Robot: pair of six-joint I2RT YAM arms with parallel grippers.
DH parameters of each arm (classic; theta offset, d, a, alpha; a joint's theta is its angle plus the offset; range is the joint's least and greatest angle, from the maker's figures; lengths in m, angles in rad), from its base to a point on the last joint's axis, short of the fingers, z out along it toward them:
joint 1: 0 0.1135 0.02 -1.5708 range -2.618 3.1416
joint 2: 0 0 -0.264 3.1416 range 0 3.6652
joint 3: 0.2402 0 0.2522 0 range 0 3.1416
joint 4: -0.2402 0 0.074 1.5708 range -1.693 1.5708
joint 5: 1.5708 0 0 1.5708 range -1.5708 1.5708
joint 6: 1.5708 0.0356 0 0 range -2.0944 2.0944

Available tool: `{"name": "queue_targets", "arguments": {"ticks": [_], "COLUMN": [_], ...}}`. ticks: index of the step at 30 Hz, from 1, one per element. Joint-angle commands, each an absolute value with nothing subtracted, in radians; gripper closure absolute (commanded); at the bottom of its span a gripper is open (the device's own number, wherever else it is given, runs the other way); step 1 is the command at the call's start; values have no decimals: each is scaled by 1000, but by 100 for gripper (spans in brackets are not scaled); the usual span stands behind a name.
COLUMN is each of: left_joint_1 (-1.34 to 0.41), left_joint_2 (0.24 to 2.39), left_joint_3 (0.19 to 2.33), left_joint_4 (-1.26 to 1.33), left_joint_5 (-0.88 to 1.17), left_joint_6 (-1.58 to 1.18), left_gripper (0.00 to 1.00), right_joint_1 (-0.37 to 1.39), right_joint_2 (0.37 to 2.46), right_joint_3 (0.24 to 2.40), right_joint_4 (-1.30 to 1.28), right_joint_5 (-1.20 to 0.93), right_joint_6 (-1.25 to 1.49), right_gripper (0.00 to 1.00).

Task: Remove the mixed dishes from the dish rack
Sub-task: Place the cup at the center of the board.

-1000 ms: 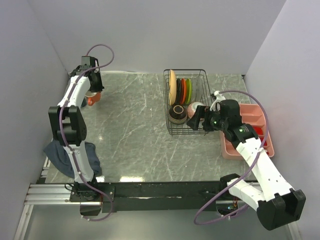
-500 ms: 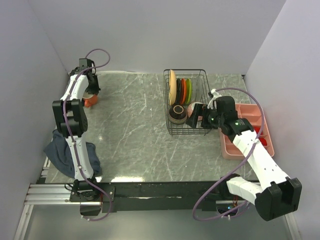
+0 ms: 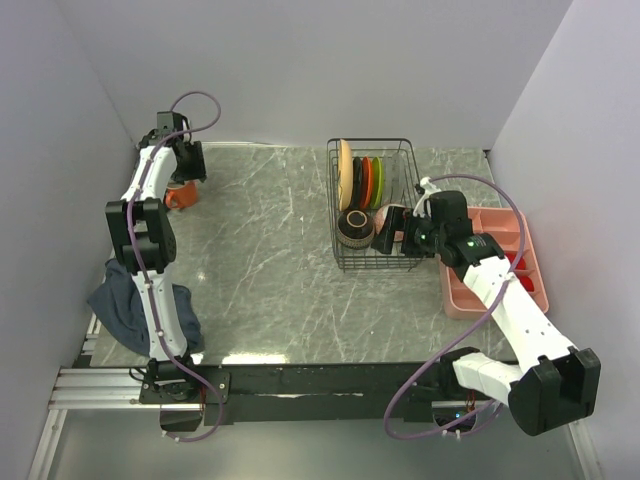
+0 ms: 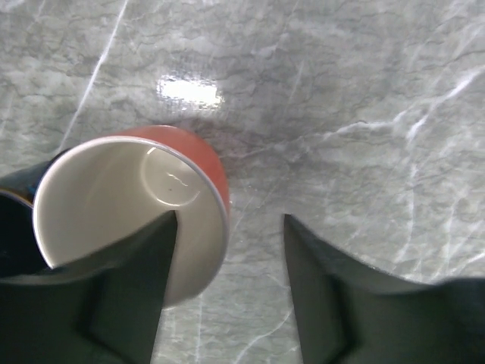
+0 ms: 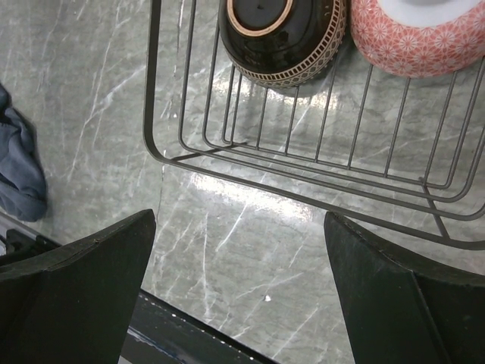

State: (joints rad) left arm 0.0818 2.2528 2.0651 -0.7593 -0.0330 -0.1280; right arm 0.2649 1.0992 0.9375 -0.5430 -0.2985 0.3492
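Note:
The orange mug [image 3: 177, 197] stands on the table at the far left; the left wrist view shows its white inside [image 4: 114, 212]. My left gripper [image 3: 185, 172] is open just above it, and its left finger [image 4: 121, 288] overlaps the rim. The black wire dish rack [image 3: 403, 150] holds upright tan [image 3: 345, 172], orange-red [image 3: 366, 180] and green [image 3: 377, 182] plates and a brown bowl [image 3: 353, 227]. My right gripper [image 3: 385, 230] is open over the rack's front right part. Its view shows the brown bowl [image 5: 280, 30] and a red-patterned bowl [image 5: 417, 38] inside the rack wires [image 5: 303, 174].
A pink divided tray [image 3: 470, 300] with red items lies right of the rack. A blue cloth [image 3: 125, 305] lies at the table's near left edge and also shows in the right wrist view [image 5: 19, 167]. White walls stand behind and at both sides.
My left gripper has let go of the orange mug and drawn back from it. My right gripper has moved left to the rack's front right part.

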Motion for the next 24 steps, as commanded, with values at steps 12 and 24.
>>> {"name": "queue_targets", "arguments": {"ticks": [12, 24], "left_joint_1": [34, -138], "left_joint_2": [1818, 1323], "left_joint_3": [1877, 1286], "left_joint_4": [-638, -431], "left_joint_5": [118, 196], "left_joint_6": [-207, -184], "left_gripper": [2, 1], "right_joint_1": [264, 265], "right_joint_2": [1043, 1025], "right_joint_3": [1017, 1094], "right_joint_4": [-549, -545], "right_joint_5": [-232, -106], "right_joint_6": [314, 265], "right_gripper": [0, 0]}}
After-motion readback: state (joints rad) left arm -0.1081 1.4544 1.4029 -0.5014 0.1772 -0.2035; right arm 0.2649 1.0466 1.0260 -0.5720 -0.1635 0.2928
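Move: The orange cup stands on the table with its middle about 4 cm left of the left hand and 4 cm below, its near wall still between the parted fingers. The blue cup is some 11 cm left and 1 cm back. From the right hand, the pink patterned bowl lies roughly 16 cm ahead, level sideways and 11 cm below; the black bowl is about 15 cm ahead and 10 cm left, as low. Opening wide, left hand rises some 15 cm off the cup, then back and right; right hand rises slightly. ##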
